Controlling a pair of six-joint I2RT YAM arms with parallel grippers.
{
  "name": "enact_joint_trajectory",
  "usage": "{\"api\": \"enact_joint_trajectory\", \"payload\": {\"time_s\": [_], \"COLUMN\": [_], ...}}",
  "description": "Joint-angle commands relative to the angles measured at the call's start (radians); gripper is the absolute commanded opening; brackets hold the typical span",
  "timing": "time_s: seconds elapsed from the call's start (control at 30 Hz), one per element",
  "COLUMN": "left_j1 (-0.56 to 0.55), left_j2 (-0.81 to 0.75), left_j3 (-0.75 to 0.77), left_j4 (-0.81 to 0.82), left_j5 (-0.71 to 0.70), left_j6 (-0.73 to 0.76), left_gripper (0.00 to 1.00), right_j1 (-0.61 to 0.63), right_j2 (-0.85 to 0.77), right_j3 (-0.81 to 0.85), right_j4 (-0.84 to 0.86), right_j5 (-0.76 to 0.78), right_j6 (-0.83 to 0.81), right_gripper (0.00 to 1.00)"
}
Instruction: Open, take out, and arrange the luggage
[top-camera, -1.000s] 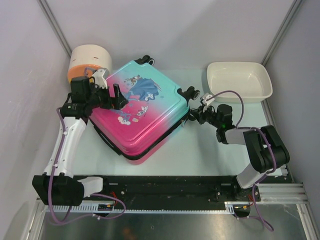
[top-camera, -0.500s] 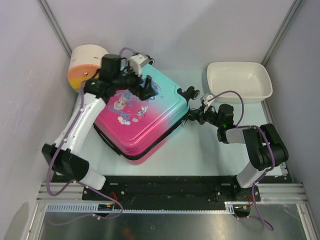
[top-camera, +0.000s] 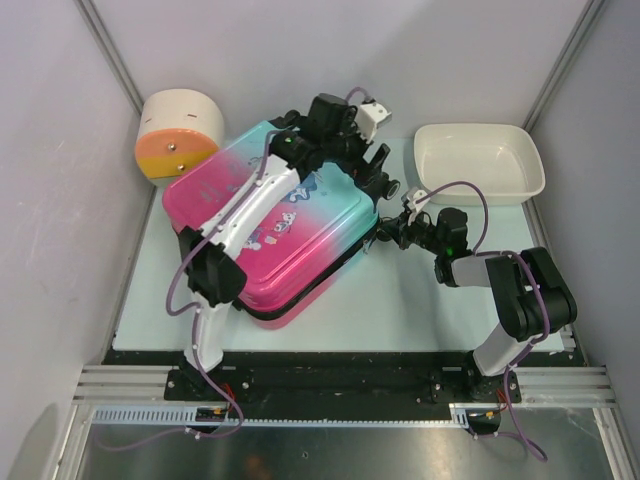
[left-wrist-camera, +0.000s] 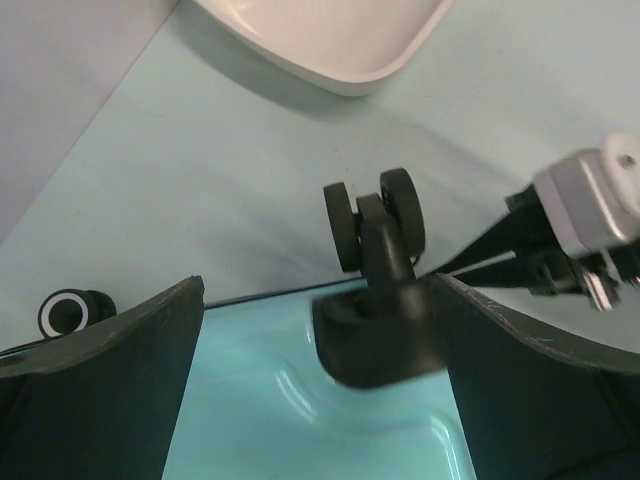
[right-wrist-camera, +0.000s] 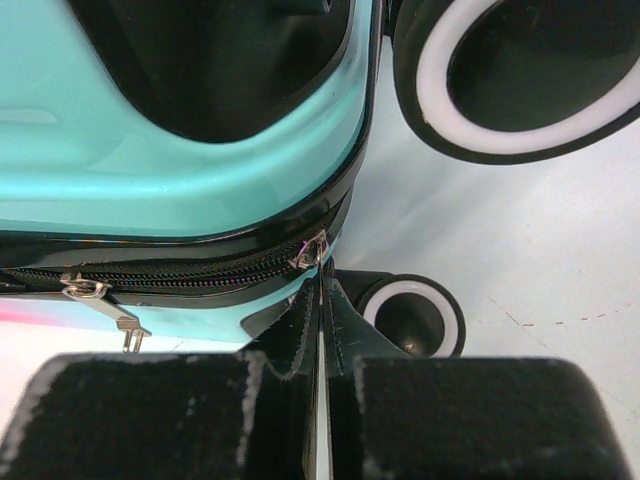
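The luggage (top-camera: 285, 225) lies flat and closed on the table, pink at the near left and teal at the far right, with its black wheels at the right corner. My left gripper (top-camera: 374, 166) reaches across it to that corner. In the left wrist view it is open (left-wrist-camera: 320, 305) over the teal shell (left-wrist-camera: 260, 400), with the black wheel bracket (left-wrist-camera: 385, 330) between the fingers and nothing held. My right gripper (top-camera: 388, 232) is at the suitcase's right edge. In the right wrist view it is shut (right-wrist-camera: 320, 335) on the zip pull (right-wrist-camera: 320, 290) hanging from the slider (right-wrist-camera: 312, 250).
A white basin (top-camera: 480, 162) stands at the back right and also shows in the left wrist view (left-wrist-camera: 330, 40). A cream-and-orange rounded box (top-camera: 178, 133) stands at the back left. A second zip pull (right-wrist-camera: 100, 297) hangs further left on the zip. Grey walls enclose the table.
My left arm has swung from the suitcase's left side, across its top, to the far right corner by the wheels. The right arm and the suitcase have not moved.
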Motion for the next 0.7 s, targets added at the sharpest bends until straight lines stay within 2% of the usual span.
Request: {"api": "enact_joint_trajectory", "payload": {"time_s": [0.0,0.4,0.53,0.6,0.67], "left_j1": [-0.050,-0.111,-0.130,-0.131,-0.131], "left_j2": [0.082,0.181,0.213,0.233,0.242], "left_j3": [0.136,0.145,0.137,0.136,0.139], "left_j4": [-0.004,-0.002,-0.002,-0.002,-0.005], "left_j5": [-0.148,-0.196,-0.251,-0.294,-0.360], "left_j6": [0.001,-0.051,-0.043,-0.042,-0.040], "left_gripper": [1.00,1.00,1.00,0.98,0.91], "right_j1": [-0.004,0.008,0.013,0.013,0.013], "right_j2": [-0.031,-0.023,-0.023,-0.023,-0.023], "right_j3": [0.069,0.067,0.069,0.069,0.069], "right_j4": [0.177,0.166,0.166,0.163,0.160], "right_j5": [0.006,0.020,0.022,0.026,0.028], "right_j6": [0.001,-0.013,-0.016,-0.016,-0.016], "right_gripper": [0.00,0.00,0.00,0.00,0.00]}}
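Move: The suitcase's near upper wheel lies about 10 cm below the left hand, 7 cm to its right and 2 cm ahead. The far upper wheel is some 17 cm ahead, 11 cm left and 10 cm lower; the white basin about 16 cm ahead, 24 cm right and 26 cm down. The right hand already has the zipper pull between its fingertips; from this hand, that near wheel is roughly 5 cm ahead, 2 cm right and 5 cm higher. Still pinching the zipper pull, the right hand stays put at the suitcase corner. Above it the wide-open left hand sinks about 8 cm and shifts some 5 cm to the right, rolling slightly left side up, to bring its fingers down astride the near upper wheel; contact there can't be seen. ##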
